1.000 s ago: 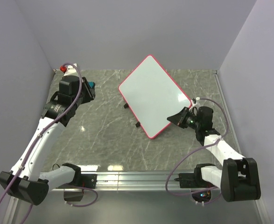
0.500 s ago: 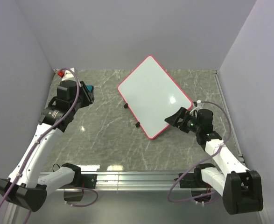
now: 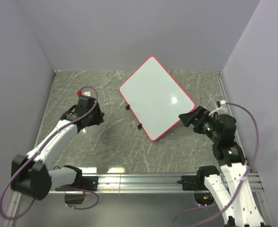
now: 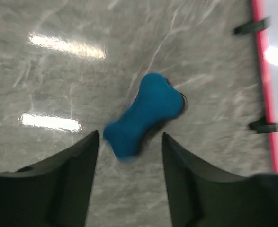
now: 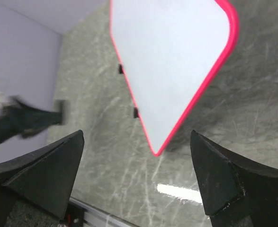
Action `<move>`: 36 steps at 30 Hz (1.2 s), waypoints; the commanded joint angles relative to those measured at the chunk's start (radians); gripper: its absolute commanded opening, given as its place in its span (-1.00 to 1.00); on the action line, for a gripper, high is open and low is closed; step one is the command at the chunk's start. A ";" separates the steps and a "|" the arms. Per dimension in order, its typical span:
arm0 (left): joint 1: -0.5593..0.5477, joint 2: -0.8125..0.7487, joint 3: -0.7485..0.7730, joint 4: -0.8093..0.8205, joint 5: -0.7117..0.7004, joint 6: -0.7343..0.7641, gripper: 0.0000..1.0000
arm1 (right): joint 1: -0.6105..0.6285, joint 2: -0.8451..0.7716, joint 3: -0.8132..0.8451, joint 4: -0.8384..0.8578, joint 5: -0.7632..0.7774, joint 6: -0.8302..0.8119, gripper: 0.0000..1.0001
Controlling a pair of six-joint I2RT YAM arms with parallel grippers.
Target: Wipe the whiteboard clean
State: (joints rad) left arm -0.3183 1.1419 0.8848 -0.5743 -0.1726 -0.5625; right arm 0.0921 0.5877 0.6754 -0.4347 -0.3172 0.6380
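Observation:
The whiteboard [image 3: 156,97] lies tilted in the middle of the table, white with a red-pink rim and no scribbles showing. It also shows in the right wrist view [image 5: 172,61], and its rim [image 4: 263,71] shows in the left wrist view. The blue eraser [image 4: 146,113] lies on the marble, its near end between my open left fingertips. My left gripper [image 3: 95,118] [image 4: 130,137] is low over the table left of the board and hides the eraser in the top view. My right gripper [image 3: 186,117] [image 5: 138,137] is open and empty, just off the board's near right edge.
Two small black feet [image 3: 139,126] stick out at the board's left edge. A metal rail [image 3: 143,179] runs along the table's front edge. Grey walls close in the left, back and right. My blurred left arm [image 5: 25,118] shows in the right wrist view.
My left arm has swung from the back left toward the front and down to the table, and opened off the blue eraser. My right gripper has drawn back from the board's edge.

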 commanded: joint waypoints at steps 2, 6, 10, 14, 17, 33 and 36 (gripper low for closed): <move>0.002 0.169 -0.047 0.119 0.062 0.013 0.48 | 0.005 -0.118 0.079 -0.200 0.004 0.040 1.00; 0.007 0.255 -0.003 0.131 0.097 0.009 0.99 | 0.005 -0.176 0.127 -0.275 -0.048 0.029 0.99; 0.007 0.230 0.109 0.071 0.104 0.004 0.99 | 0.005 -0.196 0.164 -0.303 -0.101 -0.001 1.00; 0.005 0.208 0.284 0.013 0.278 0.048 0.99 | 0.005 -0.201 0.210 -0.303 -0.134 -0.015 0.99; 0.001 0.220 0.457 -0.053 0.367 0.069 0.99 | 0.005 -0.189 0.245 -0.295 -0.154 -0.032 0.99; -0.030 0.137 0.646 -0.225 0.404 0.128 0.99 | 0.009 -0.115 0.328 -0.407 -0.089 -0.130 0.99; -0.031 0.114 0.605 -0.228 0.389 0.136 0.99 | 0.014 -0.115 0.339 -0.426 -0.069 -0.146 0.99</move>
State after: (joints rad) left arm -0.3447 1.2953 1.5215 -0.7826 0.2226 -0.4549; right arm 0.0959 0.4667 0.9615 -0.8410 -0.4091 0.5274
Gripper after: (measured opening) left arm 0.994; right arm 0.996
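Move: Just past the left fingertips, already coming loose, the eraser is about 2 cm ahead of the hand point, 1 cm right and 3 cm below. From the left hand, the board's two black clips sit 19 cm ahead, 15 right, and 7 ahead, 23 right, both 12 below. The whiteboard's middle is some 28 cm ahead of the right hand, 9 left, 20 below; the eraser is 7 ahead of it, 42 left, 12 below. Opening its half-open fingers fully to let the eraser go, the left hand dips about 8 cm with the fingertips tipping down, then climbs steeply some 30 cm, swinging right and forward and turning clockwise, before easing back and sinking slightly above the tabletop left of the board. The right hand, still wide open, draws back about 8 cm from the whiteboard and rises. ##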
